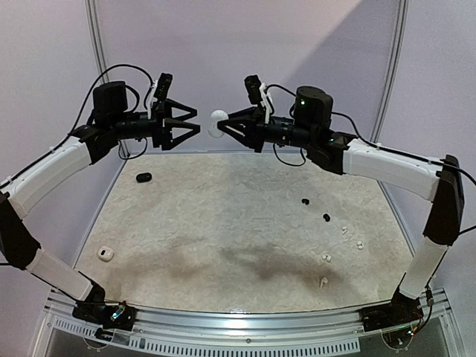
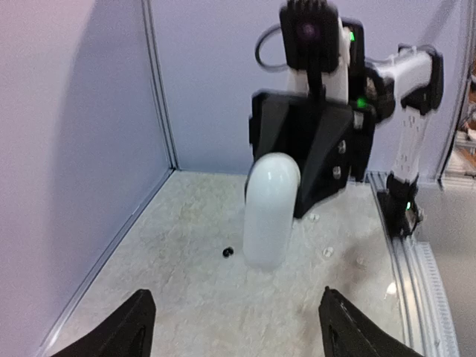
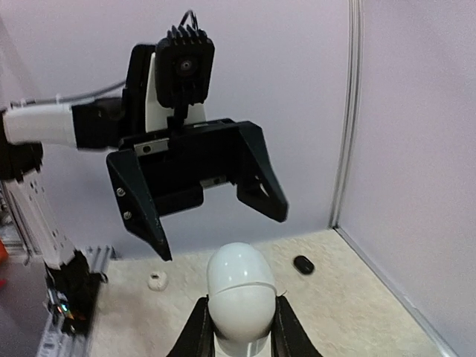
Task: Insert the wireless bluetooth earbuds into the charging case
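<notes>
My right gripper [image 1: 225, 125] is shut on a white pebble-shaped charging case [image 1: 217, 123], held in the air above the back of the table. In the right wrist view the case [image 3: 239, 286] sits closed between the two fingers [image 3: 195, 331]. My left gripper [image 1: 196, 120] faces it from the left, open and empty, a short gap away; its fingertips [image 2: 140, 316] stand wide apart level with the case [image 2: 271, 208]. Two black earbuds [image 1: 304, 201] [image 1: 326, 217] and several white earbuds [image 1: 359, 243] lie on the table's right side.
A black case [image 1: 143, 177] lies at the back left of the table, also in the right wrist view [image 3: 303, 264]. A small white case [image 1: 105, 253] lies near the left edge. Walls enclose the table on the left, back and right.
</notes>
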You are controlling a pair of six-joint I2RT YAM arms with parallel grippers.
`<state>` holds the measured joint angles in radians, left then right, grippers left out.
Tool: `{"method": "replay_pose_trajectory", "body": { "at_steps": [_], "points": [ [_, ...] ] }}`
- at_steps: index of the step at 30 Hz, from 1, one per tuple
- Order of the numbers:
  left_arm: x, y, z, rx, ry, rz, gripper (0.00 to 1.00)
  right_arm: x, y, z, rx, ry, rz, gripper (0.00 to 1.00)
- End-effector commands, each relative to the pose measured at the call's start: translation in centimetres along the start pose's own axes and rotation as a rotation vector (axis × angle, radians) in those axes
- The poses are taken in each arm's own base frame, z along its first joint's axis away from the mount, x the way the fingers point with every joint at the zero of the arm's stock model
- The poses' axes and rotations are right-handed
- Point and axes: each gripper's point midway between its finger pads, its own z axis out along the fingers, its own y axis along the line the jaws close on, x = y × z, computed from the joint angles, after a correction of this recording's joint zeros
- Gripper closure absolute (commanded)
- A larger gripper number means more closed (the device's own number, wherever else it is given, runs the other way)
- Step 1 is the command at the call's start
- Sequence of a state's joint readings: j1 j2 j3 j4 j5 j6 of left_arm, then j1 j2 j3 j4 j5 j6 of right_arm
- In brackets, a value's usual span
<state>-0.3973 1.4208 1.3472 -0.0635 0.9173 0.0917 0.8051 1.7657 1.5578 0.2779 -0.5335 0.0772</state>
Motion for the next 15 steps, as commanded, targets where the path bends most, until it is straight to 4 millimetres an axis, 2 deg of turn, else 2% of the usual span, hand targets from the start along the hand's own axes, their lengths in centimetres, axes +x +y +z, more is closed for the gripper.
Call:
{"method": "replay_pose_trajectory", "body": {
  "at_steps": [1,5,7,9,12,15],
  "points": [
    [4.9,-4.0,-2.0,0.15,0.229,0.209,0.28,2.7,1.0,-2.0,0.016,0.267,-0.244,1.0],
    [5.3,-4.4,-1.9,0.166,0.254,0.303,0.42,4.1,1.3,-1.3,0.035,0.38,-0.37,1.0],
    [5.4,-5.0,-1.8,0.191,0.265,0.325,0.44,4.4,1.2,-0.6,0.054,0.393,-0.441,1.0],
    [5.5,-5.5,-1.6,0.219,0.267,0.334,0.44,3.5,1.4,0.2,0.06,0.35,-0.478,1.0],
    [5.0,-5.4,-1.4,0.214,0.249,0.345,0.44,2.5,2.0,0.9,0.055,0.296,-0.512,1.0],
    [4.3,-5.2,-1.3,0.203,0.23,0.373,0.44,2.9,2.3,1.4,0.038,0.293,-0.533,1.0]
  ]
}}
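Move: The white charging case sits in the right hand's closed fingertips, its middle about 1 cm to the left of that hand's point, with about 0 cm ahead or back and level with it. From the empty, open left hand, the case is roughly 5 cm to the right, straight across with about 0 cm ahead or back, and at about the same height. Nothing else is close to either hand, as both are high above the table. Still pinching the charging case, the right hand eases back and down about 2.5 cm each, shifts slightly left at the end, tips its fingers down some 20 degrees and rolls. The empty left hand draws back and down about 5 cm each, tilts down and turns clockwise, its fingers narrowing from wide to about half open without touching the case. ##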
